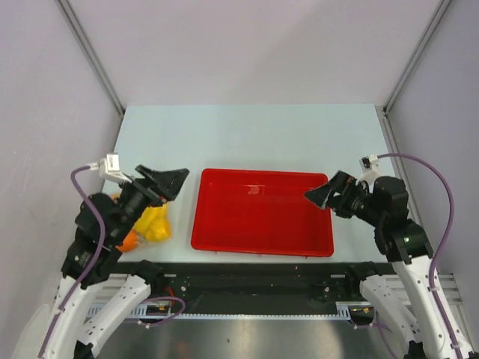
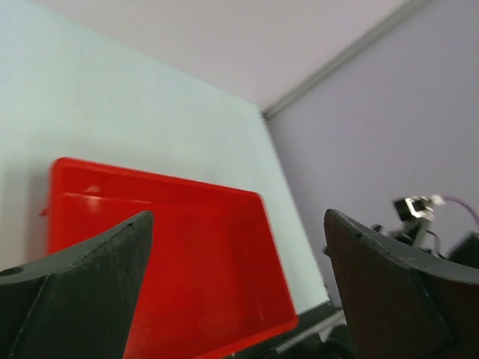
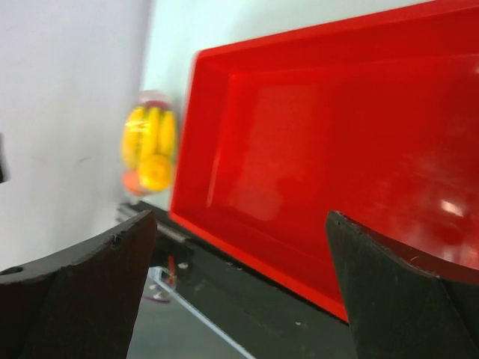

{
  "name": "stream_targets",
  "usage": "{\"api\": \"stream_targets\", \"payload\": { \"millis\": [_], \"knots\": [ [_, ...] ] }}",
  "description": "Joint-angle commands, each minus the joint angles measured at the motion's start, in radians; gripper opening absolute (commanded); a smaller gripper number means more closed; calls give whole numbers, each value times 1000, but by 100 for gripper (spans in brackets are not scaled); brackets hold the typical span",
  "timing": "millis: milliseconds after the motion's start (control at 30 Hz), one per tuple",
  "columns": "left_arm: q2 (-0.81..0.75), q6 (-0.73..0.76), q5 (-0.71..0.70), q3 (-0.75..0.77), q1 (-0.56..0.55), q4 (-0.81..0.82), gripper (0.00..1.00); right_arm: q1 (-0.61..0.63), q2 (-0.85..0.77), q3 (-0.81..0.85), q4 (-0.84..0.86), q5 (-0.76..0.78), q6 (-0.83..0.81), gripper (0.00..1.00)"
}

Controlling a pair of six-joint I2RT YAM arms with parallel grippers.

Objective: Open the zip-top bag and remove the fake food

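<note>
The zip-top bag [image 1: 159, 221] lies on the table left of the red tray, half hidden under my left arm. Through its clear plastic the fake food [image 1: 152, 229] shows as yellow fruit with an orange piece [image 1: 128, 241] beside it. In the right wrist view the bag [image 3: 150, 148] is a blurred bundle of yellow and orange past the tray's left end. My left gripper [image 1: 174, 182] hovers open above the gap between bag and tray, jaws wide and empty [image 2: 238, 217]. At the tray's right end my right gripper [image 1: 314, 191] is open too, holding nothing [image 3: 239, 215].
A red rectangular tray [image 1: 262, 242] sits in the middle of the pale table; its rim shows in both wrist views [image 2: 150, 178] [image 3: 224, 56]. A black rail [image 1: 247, 278] runs along the near table edge. Grey walls close in both sides and the back.
</note>
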Motion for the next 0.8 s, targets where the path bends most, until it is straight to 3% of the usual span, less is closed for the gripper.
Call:
{"api": "stream_targets", "payload": {
  "millis": [0, 167, 300, 333, 467, 633, 767],
  "knots": [
    [179, 83, -213, 151, -2, -362, 100, -5, 82, 101, -165, 142, -119, 100],
    [302, 114, -269, 177, 29, -390, 100, -5, 175, 162, -177, 132, -171, 100],
    [400, 136, -83, 151, 265, -381, 100, -2, 254, 217, -185, 41, -214, 100],
    [437, 131, -95, 148, 330, -387, 100, 0, 274, 231, -192, 27, -223, 100],
    [475, 85, -282, 180, 400, -453, 100, 49, 360, 271, -238, 21, -255, 100],
    [501, 67, -290, 139, 633, -469, 99, 209, 448, 308, -228, 13, -239, 100],
    [494, 19, -363, 52, 716, -476, 99, 271, 487, 308, -193, 1, -220, 100]
  ]
}}
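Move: Off to the left hand's left and well below it lies the bag of fake food, about 16 cm left, 4 cm farther out and 29 cm down; the orange inside is about 21 cm left and 4 cm back from that hand. The red tray's middle is about 25 cm to its right and 4 cm ahead. From the right hand, the bag lies some 62 cm left, 4 cm ahead, and the tray's middle about 21 cm left, 4 cm ahead, both roughly 20 cm down. Swinging from beside the tray to above the bag, the left hand first heads down and forward, then sweeps left while still sinking, some 20 cm left and 16 cm down in all, turning counter-clockwise and tipping its open fingers steeply downward. The right hand, also open, dips forward and slightly right, then swings about 6 cm left over the tray, still empty. ##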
